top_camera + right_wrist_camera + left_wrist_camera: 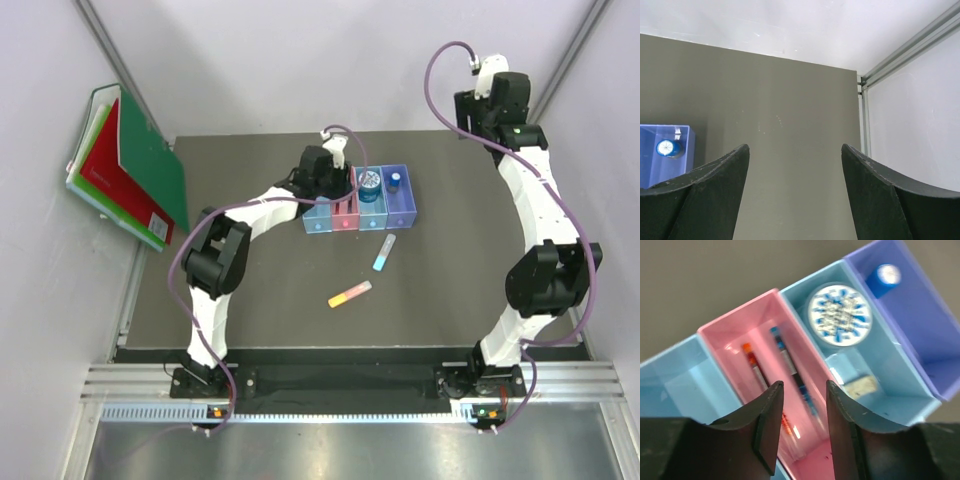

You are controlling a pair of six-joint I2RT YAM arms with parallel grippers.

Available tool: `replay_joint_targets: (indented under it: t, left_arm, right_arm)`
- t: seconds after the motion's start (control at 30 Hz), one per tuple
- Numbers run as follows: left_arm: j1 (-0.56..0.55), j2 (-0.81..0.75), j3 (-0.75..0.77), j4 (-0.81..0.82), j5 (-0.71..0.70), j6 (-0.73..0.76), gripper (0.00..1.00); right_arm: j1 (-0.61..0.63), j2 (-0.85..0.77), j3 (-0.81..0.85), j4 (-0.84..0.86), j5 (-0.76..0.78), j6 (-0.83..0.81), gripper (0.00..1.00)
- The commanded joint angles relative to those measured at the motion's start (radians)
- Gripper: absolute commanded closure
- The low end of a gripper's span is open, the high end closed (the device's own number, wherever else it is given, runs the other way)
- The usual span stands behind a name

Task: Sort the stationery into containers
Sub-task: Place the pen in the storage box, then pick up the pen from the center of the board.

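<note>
The containers are four joined bins at the table's middle back. My left gripper hangs over the pink bin, open, with nothing between its fingers. Below it, on the bin floor, lie the red-black pen and the blue pen. The blue bin beside it holds the round blue tin and the beige eraser. The violet bin holds the grey-capped blue bottle. A light-blue stick and a yellow-pink stick lie loose on the table. My right gripper is raised at the back right, open and empty.
Green and red folders lean against the left wall. The leftmost light-blue bin shows nothing inside. The right wrist view shows the table's far right corner and a metal frame post there.
</note>
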Motion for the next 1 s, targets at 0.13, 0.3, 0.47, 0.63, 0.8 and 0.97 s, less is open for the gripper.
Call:
replay_joint_targets:
  t: [0.13,0.3,0.47,0.63,0.8,0.97]
  left_arm:
    - [0.010,-0.236,-0.023,-0.183,0.371,0.333,0.48]
    - [0.007,-0.322,-0.149,-0.361,0.391,0.508,0.33]
    - [-0.008,-0.345,-0.235,-0.540,0.352,0.572,0.28]
    - [-0.068,-0.354,-0.269,-0.640,0.353,0.583,0.18]
    - [-0.123,-0.374,-0.315,-0.646,0.361,0.562,0.12]
    - [-0.170,-0.380,-0.316,-0.659,0.378,0.516,0.08]
  right_arm:
    - [0.024,-0.083,-0.046,-0.004,-0.041,-0.029,0.19]
    - [0.051,-0.134,-0.154,-0.004,-0.066,-0.036,0.12]
    - [0.068,-0.157,-0.186,-0.018,-0.116,-0.049,0.02]
    - [0.088,-0.162,-0.189,-0.027,-0.106,-0.074,0.01]
    - [0.102,-0.163,-0.188,-0.028,-0.089,-0.086,0.00]
    - [0.111,-0.157,-0.191,-0.031,-0.081,-0.105,0.00]
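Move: The yellow-and-pink highlighter lies about 27 cm back from the left hand, level with it sideways and some 10 cm below. The dark pen is already in the pink compartment, 1 cm back of that hand, straight in line sideways and about 7 cm below. The round tin stands 5 cm right and 1 cm ahead; the blue highlighter is 16 cm back, 8 cm right. From the right hand, the yellow-and-pink highlighter is roughly 29 cm back, 28 cm left, 30 cm down. Back from the storage box in an arc, the left hand first rises about 7 cm, then sinks below its starting height to near the yellow end of the yellow-and-pink highlighter, some 24 cm back in all. Its wrist swings clockwise roughly 40 degrees and tips downward as the fingers open wide. The right hand eases left, down and back, some 4 to 5 cm each way, towards the box, also opening. ##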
